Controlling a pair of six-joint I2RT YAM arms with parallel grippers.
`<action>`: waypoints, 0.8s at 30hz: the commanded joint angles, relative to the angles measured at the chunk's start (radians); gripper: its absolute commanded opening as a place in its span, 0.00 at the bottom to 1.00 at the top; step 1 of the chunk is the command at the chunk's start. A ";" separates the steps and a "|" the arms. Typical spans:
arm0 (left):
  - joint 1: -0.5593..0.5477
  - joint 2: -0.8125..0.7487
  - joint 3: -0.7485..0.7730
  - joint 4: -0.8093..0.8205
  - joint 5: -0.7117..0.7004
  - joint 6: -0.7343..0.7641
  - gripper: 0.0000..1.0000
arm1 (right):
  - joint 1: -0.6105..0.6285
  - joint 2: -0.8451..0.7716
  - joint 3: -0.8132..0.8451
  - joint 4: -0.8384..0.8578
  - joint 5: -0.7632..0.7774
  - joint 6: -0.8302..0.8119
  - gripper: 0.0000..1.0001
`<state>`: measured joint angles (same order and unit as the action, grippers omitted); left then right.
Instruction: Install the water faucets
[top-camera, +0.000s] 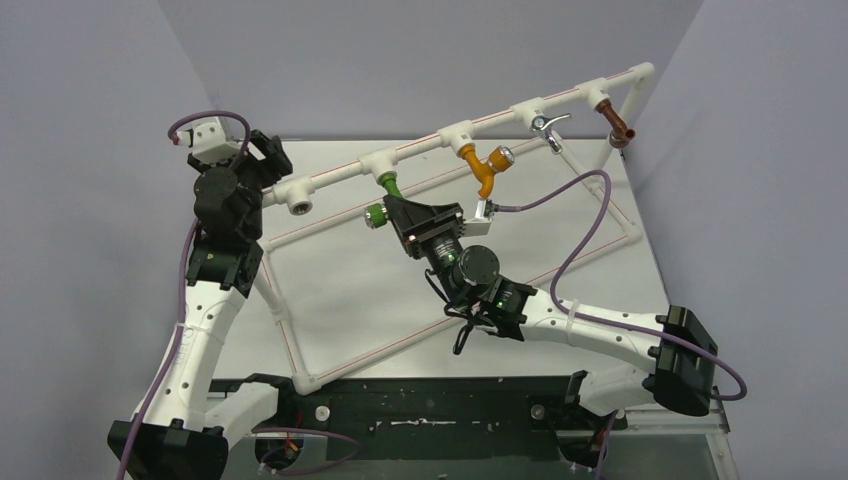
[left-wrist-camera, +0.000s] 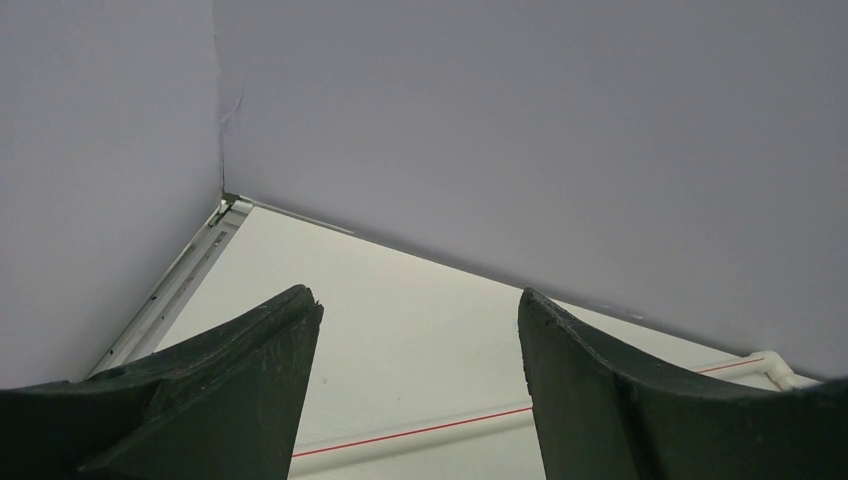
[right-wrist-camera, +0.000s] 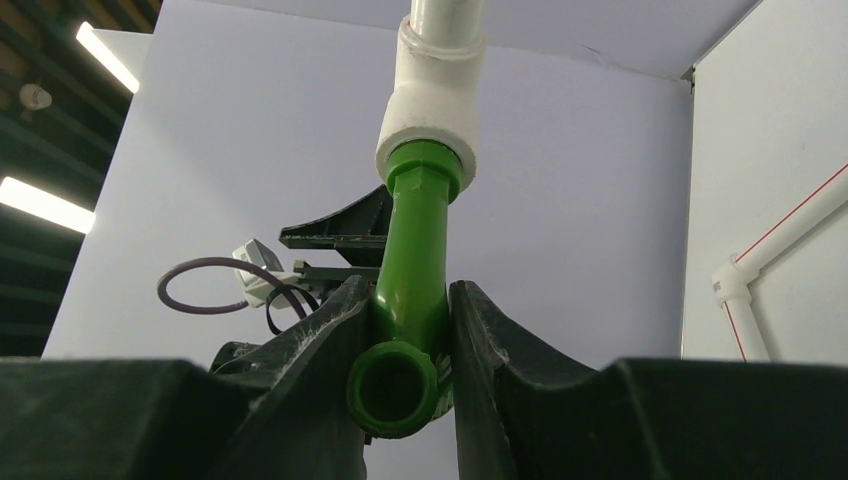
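Observation:
The green faucet (top-camera: 388, 186) hangs from a white tee fitting (top-camera: 378, 162) on the raised white pipe (top-camera: 420, 145). Its threaded end sits in the tee (right-wrist-camera: 430, 95) and its body (right-wrist-camera: 412, 275) runs down between my fingers. My right gripper (top-camera: 395, 205) is shut on the green faucet (right-wrist-camera: 405, 330), with the round spout opening facing the wrist camera. My left gripper (top-camera: 268, 158) is open and empty (left-wrist-camera: 420, 320), held near the open pipe end fitting (top-camera: 298, 203) at the left, its fingers (left-wrist-camera: 240, 380) pointing over the white board.
An orange tap (top-camera: 485, 170), a chrome tap (top-camera: 545, 127) and a brown tap (top-camera: 620, 125) hang from other tees along the same pipe. A white pipe frame with red stripe (top-camera: 290, 340) lies on the board. Grey walls close in at the back and sides.

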<state>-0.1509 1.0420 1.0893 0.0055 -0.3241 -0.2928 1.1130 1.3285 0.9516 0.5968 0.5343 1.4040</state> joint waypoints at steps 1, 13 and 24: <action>-0.002 0.046 -0.084 -0.266 0.036 0.021 0.70 | -0.013 -0.016 0.050 0.139 -0.016 0.078 0.31; -0.002 0.048 -0.082 -0.266 0.034 0.021 0.70 | -0.022 -0.086 0.003 -0.028 -0.037 0.018 0.74; -0.001 0.050 -0.081 -0.267 0.032 0.023 0.70 | -0.025 -0.241 0.007 -0.224 -0.038 -0.344 0.81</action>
<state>-0.1516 1.0420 1.0893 0.0036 -0.3210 -0.2928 1.0931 1.1538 0.9459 0.4355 0.4969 1.2472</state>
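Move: The right hand already grips the green faucet, whose body lies right at its finger pads. The faucet's knob sticks out about 4 cm to the hand's left, and the tee it is screwed into sits some 8 cm ahead and 3 cm left. The orange faucet is roughly 17 cm right and 8 cm ahead; the empty tee some 20 cm left and 3 cm ahead. From the left hand the green faucet is about 13 cm back and 22 cm right. The right hand's fingers let go of the green faucet, opening from their pinch to wide while the hand barely shifts. It then draws away from the faucet to the right, about 3.5 cm, rising some 2.5 cm and easing slightly back, with the fingers staying open. ##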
